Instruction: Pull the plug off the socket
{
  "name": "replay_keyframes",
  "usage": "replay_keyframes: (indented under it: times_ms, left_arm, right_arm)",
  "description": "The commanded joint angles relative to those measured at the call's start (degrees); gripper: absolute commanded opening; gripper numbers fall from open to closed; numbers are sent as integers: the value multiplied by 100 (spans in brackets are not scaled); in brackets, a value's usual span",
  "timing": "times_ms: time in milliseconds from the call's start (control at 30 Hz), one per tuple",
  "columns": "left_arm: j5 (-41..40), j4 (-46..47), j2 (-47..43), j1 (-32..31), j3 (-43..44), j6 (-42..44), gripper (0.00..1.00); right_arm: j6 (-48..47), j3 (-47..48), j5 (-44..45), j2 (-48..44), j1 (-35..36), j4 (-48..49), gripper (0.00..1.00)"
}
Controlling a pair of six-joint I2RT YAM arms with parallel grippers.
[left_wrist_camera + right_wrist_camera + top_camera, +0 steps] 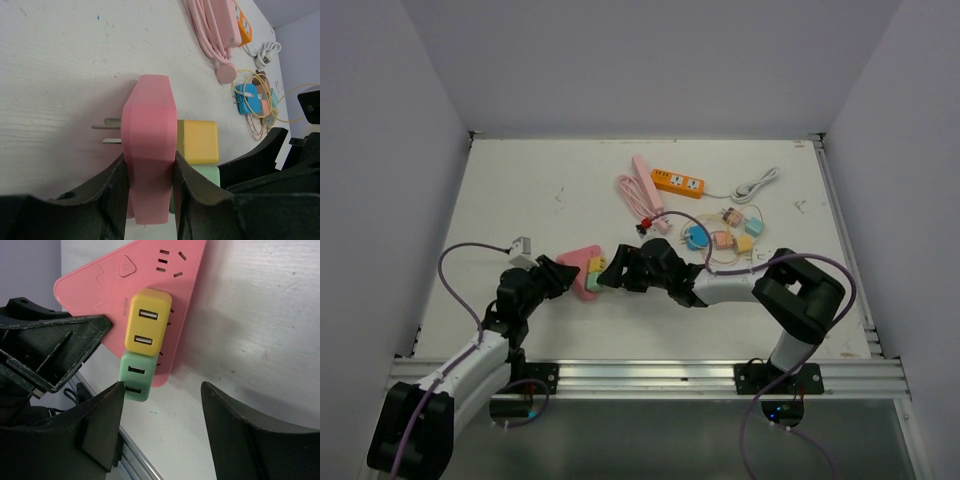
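Note:
A pink triangular socket (578,262) (149,125) (150,270) stands on edge on the white table, and my left gripper (563,276) (149,167) is shut on its two flat faces. Its metal prongs stick out on the left in the left wrist view. A yellow plug (198,141) (146,325) and a green plug (207,174) (136,376) sit side by side in the socket's face. My right gripper (611,272) (162,387) is open just in front of them. Its left fingertip is at the green plug's corner, and nothing lies between the jaws.
Farther back lie a pink power strip (646,185) with a coiled cord, an orange power strip (678,183) with a white cable (757,184), and several small coloured chargers (720,238). My left wrist camera sits at the left. The metal rail (650,375) runs along the near edge.

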Motion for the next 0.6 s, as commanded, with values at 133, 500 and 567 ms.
replay_keyframes:
  times_ms: [133,500,567]
  left_arm:
    - [50,470,104,-123,-72,-141,0]
    - [-30,478,87,-202,-2,-123,0]
    - [-21,487,104,-228,-2,-123,0]
  right_arm:
    - [12,519,-183,354,109,520,61]
    - [223,467,-175,512,171,607,45]
    - [223,440,-175,556,171,669,38]
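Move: The green plug lies about 3 cm to the left of the open right fingers, level with them fore-and-aft and in height. The yellow plug sits roughly 3 cm farther out than the green one, and the middle of the pink socket is some 3 cm ahead and 6 cm left of this hand. From the left hand, still gripping the socket's edge, the green plug is about 4 cm right and 1 cm back. The right hand slides about 3 cm left around the green plug and pinches it; the left keeps gripping the socket. ##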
